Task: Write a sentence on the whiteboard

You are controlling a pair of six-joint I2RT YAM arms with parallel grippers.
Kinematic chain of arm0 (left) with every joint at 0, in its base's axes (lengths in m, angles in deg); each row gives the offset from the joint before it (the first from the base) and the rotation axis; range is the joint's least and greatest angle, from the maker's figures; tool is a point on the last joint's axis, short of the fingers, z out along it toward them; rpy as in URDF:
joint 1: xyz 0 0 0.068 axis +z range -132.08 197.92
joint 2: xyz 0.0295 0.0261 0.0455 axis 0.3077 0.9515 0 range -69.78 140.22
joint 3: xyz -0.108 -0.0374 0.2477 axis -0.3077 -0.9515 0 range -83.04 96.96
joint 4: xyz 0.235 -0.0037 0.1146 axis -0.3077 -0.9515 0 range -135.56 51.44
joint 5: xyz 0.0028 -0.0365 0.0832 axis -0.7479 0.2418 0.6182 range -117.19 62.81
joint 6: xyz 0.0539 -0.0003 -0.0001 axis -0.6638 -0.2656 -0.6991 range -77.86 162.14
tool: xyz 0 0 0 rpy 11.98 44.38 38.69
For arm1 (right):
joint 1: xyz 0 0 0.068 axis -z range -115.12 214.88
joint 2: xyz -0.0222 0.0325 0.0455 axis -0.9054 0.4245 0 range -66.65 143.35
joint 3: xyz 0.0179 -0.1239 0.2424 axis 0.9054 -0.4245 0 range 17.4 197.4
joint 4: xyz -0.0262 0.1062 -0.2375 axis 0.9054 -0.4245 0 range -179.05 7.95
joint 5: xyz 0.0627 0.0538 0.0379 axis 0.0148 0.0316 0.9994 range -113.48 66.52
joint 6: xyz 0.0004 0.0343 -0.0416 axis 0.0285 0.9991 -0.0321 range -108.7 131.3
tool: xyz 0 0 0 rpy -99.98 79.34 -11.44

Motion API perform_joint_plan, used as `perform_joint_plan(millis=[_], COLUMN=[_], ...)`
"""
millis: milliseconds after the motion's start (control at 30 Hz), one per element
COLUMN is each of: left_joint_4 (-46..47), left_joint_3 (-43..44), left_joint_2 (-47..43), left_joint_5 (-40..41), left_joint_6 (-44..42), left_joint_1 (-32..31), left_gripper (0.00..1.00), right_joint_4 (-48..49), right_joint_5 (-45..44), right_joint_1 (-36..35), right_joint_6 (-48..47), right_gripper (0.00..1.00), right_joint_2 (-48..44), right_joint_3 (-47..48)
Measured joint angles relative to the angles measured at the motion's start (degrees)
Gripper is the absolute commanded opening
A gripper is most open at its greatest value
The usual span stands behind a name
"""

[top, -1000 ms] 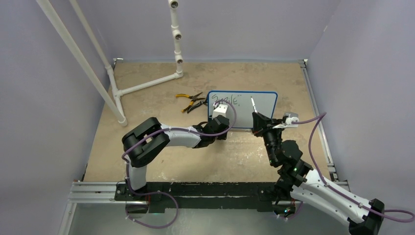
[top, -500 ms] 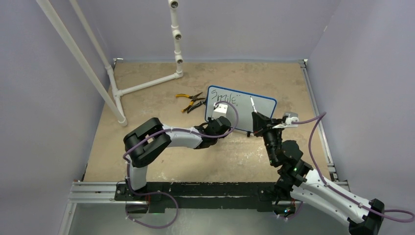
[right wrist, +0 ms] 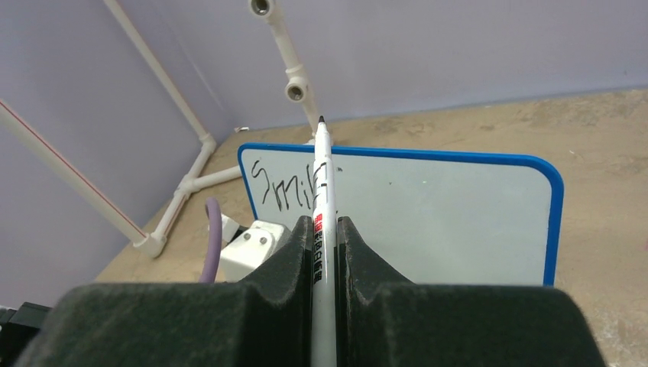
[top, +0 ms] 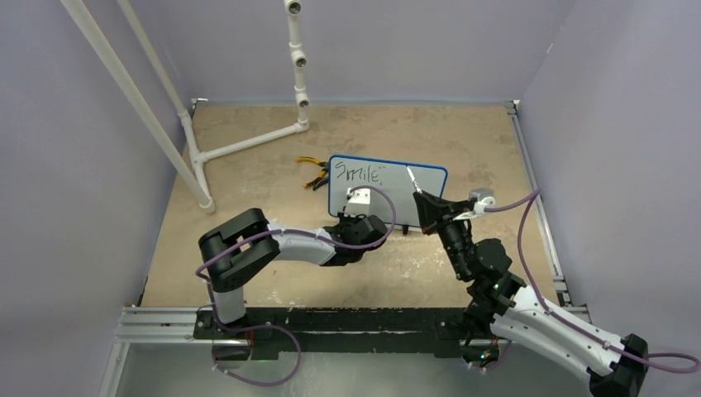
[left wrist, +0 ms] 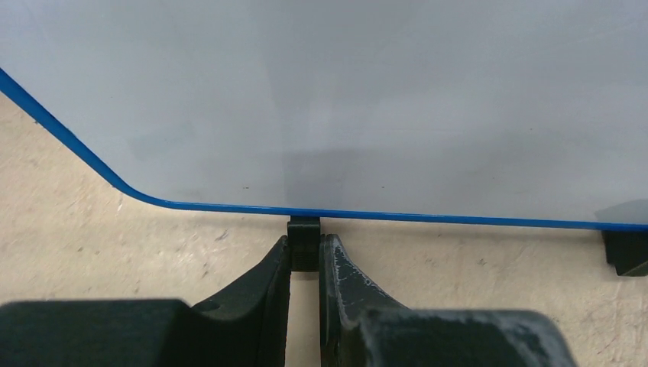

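The whiteboard (top: 397, 192) stands upright mid-table, white with a blue frame. It also shows in the left wrist view (left wrist: 344, 107) and the right wrist view (right wrist: 443, 206). The sentence (top: 357, 174) is one black word, "Smile", at the top left; it also shows in the right wrist view (right wrist: 286, 187), partly hidden by the marker. My left gripper (left wrist: 305, 252) is shut on the board's left black foot (left wrist: 304, 231). My right gripper (right wrist: 325, 229) is shut on a white marker (right wrist: 323, 199), whose black tip points up in front of the board's top edge.
Yellow-handled pliers (top: 312, 174) lie just behind the board's left end. A white PVC pipe frame (top: 240, 145) stands at the back left. A second black foot (left wrist: 626, 248) sits under the board's right part. Metal rails edge the table on the right (top: 537, 198).
The whiteboard has slid left and turned slightly, held by my left gripper. My right gripper with the marker has shifted left with it.
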Motion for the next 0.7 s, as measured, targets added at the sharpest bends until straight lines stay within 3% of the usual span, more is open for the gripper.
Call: perform_joint_plan(millis=[133,300,433,700], left_joint_4=[-2.34,-3.41,-3.65,-6.43], left_joint_3=[-1.6,-3.13,-4.76,-6.73], left_joint_2=[-1.6,-3.72,-7.72,-18.91], left_joint_5=[1.57,0.37,-1.09,-9.46], left_joint_6=[3.43,4.87,4.59,1.73], left_joint_1=[-0.81,-0.9,-0.9,-0.37], left_gripper=[0.02,0.35,0.5,0.59], right_joint_4=[0.5,0.92,1.2,2.34], right_joint_5=[1.55,2.73,3.43,6.69], right_joint_1=[-0.02,0.0,0.0,-0.02], right_joint_6=[-0.26,-0.35,-0.31,-0.24], right_gripper=[0.0,0.0,0.0,0.0], right_joint_2=[0.7,2.58,4.57,5.44], right_joint_3=[-0.07,-0.17,-0.39,-3.41])
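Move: The left hand already pinches the whiteboard's left foot between its fingertips; the board's middle is about 5 cm ahead, 8 cm right and 7 cm up, its right foot some 12 cm to the right and level, the pliers roughly 12 cm ahead and 10 cm left on the table. From the right hand, holding the marker, the whiteboard's middle lies around 11 cm ahead, 7 cm left and 18 cm below; the word "Smile" is some 14 cm ahead, 14 cm left and 14 cm below. The left hand drags the whiteboard by its left foot a last 1.5 cm or so back and to the left, then opens its fingers, lets go of the foot and rises about 5.5 cm while drawing farther back. Meanwhile the right hand keeps its grip on the marker and goes down about 4 cm and left 3 cm, turning slightly counter-clockwise, bringing the tip closer to the board's face beside "Smile". ##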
